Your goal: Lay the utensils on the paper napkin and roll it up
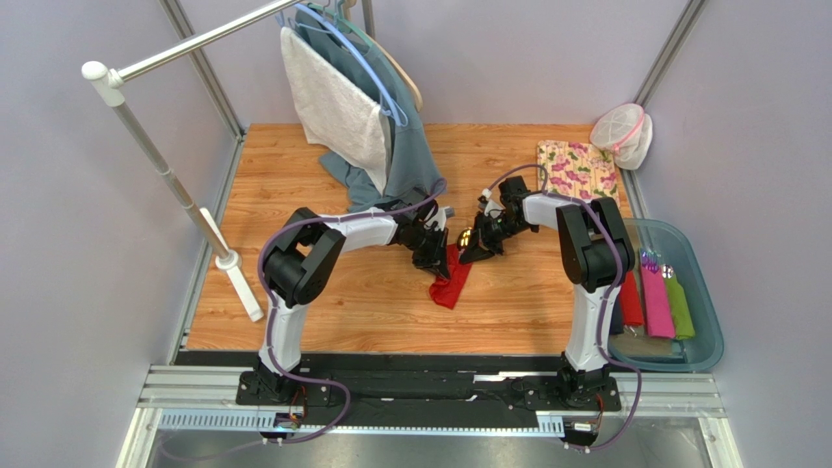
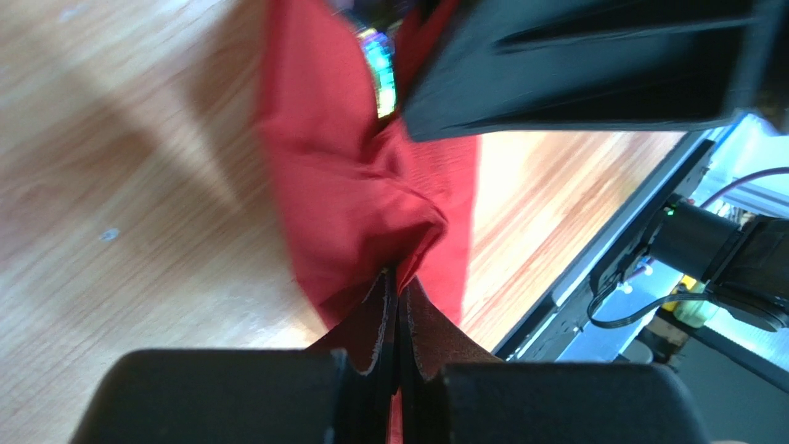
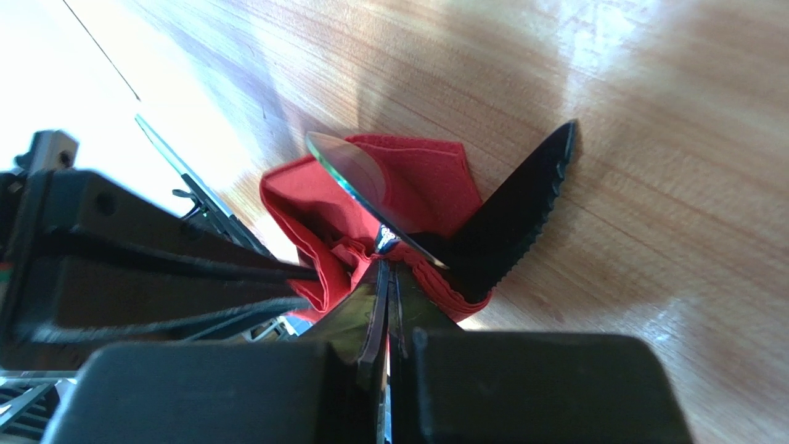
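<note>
The red paper napkin [image 1: 451,280] lies crumpled on the wooden table between both arms. In the left wrist view my left gripper [image 2: 398,275] is shut on a bunched fold of the paper napkin [image 2: 352,185]. An iridescent utensil [image 2: 378,72] pokes from its far end. In the right wrist view my right gripper [image 3: 383,261] is shut on the napkin's gathered edge [image 3: 435,190], right at the neck of a shiny spoon [image 3: 352,174]. A black serrated knife [image 3: 519,215] sticks out beside the spoon. From above, the two grippers [image 1: 431,250] [image 1: 478,246] stand close together over the napkin's upper end.
A floral cloth [image 1: 578,168] and a white mesh bag [image 1: 625,132] lie at the back right. The blue bin [image 1: 705,312] on the right holds red, pink and green rolls. Towels hang from a white rack [image 1: 166,166] at the back left.
</note>
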Controlling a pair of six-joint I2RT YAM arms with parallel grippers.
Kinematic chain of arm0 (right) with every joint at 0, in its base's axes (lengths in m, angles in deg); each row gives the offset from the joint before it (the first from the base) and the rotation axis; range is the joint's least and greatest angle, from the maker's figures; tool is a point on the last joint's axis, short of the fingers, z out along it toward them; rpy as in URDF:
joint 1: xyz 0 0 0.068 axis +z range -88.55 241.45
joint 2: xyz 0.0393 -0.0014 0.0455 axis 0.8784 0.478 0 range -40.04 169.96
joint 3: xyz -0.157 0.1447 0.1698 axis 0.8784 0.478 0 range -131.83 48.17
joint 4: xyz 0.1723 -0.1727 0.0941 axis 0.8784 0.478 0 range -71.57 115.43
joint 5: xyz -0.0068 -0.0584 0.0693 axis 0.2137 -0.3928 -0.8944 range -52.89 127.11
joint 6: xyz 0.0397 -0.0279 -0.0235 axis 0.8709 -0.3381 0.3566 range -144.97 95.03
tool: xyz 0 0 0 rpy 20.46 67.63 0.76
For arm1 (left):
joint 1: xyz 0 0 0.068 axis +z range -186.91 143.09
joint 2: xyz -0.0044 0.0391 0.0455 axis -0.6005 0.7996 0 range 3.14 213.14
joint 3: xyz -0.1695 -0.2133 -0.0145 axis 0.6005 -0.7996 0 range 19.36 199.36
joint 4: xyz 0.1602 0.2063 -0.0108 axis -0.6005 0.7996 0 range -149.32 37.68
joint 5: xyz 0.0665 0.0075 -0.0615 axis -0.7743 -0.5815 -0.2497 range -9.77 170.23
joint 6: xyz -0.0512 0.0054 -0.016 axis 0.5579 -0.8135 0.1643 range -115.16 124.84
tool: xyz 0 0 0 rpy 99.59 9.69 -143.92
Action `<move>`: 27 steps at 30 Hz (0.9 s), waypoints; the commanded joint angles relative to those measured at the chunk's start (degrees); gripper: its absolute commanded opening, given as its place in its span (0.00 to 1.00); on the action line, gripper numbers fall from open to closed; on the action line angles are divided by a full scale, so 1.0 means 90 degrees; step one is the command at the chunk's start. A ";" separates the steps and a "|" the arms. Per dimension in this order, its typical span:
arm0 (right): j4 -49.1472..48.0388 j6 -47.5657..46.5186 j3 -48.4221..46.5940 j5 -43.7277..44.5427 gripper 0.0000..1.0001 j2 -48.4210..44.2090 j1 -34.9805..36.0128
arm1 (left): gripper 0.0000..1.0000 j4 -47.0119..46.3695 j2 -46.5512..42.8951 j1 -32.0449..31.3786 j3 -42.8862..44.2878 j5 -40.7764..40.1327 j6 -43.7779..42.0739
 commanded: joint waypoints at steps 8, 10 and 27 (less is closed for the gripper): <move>-0.0194 -0.0172 0.0177 0.1242 0.00 0.0408 0.0041 | 0.02 -0.0752 -0.0328 -0.0496 0.0334 0.0445 0.0088; -0.0194 -0.0153 0.0186 0.1262 0.00 0.0408 0.0031 | 0.01 -0.0986 -0.0231 -0.0554 0.0275 0.0630 0.0156; -0.0155 -0.0163 0.0186 0.1330 0.00 0.0388 0.0031 | 0.01 -0.2003 0.0571 -0.0759 -0.0193 0.0826 0.0381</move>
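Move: The half-rolled napkin bundle has its middle about 3 cm to the right of the left hand, roughly 1 cm back and slightly below; its left side is already pinched by that hand. The right fingertips, already clamped on the bundle, have that middle some 3 cm back and 1 cm to their left. A shiny spoon head sticks out about 7 cm ahead and 4 cm to the right of the left hand. The napkin's pinched left side is lifted and carried by the left hand some 6 cm to the right, over the bundle, rising a little over 3 cm and easing about 2 cm back. The hand then sinks to its starting height just back of the right fingers, its own fingers tilted about 10 degrees flatter and still gripping. The right hand stays put, holding the cloth and utensils. ##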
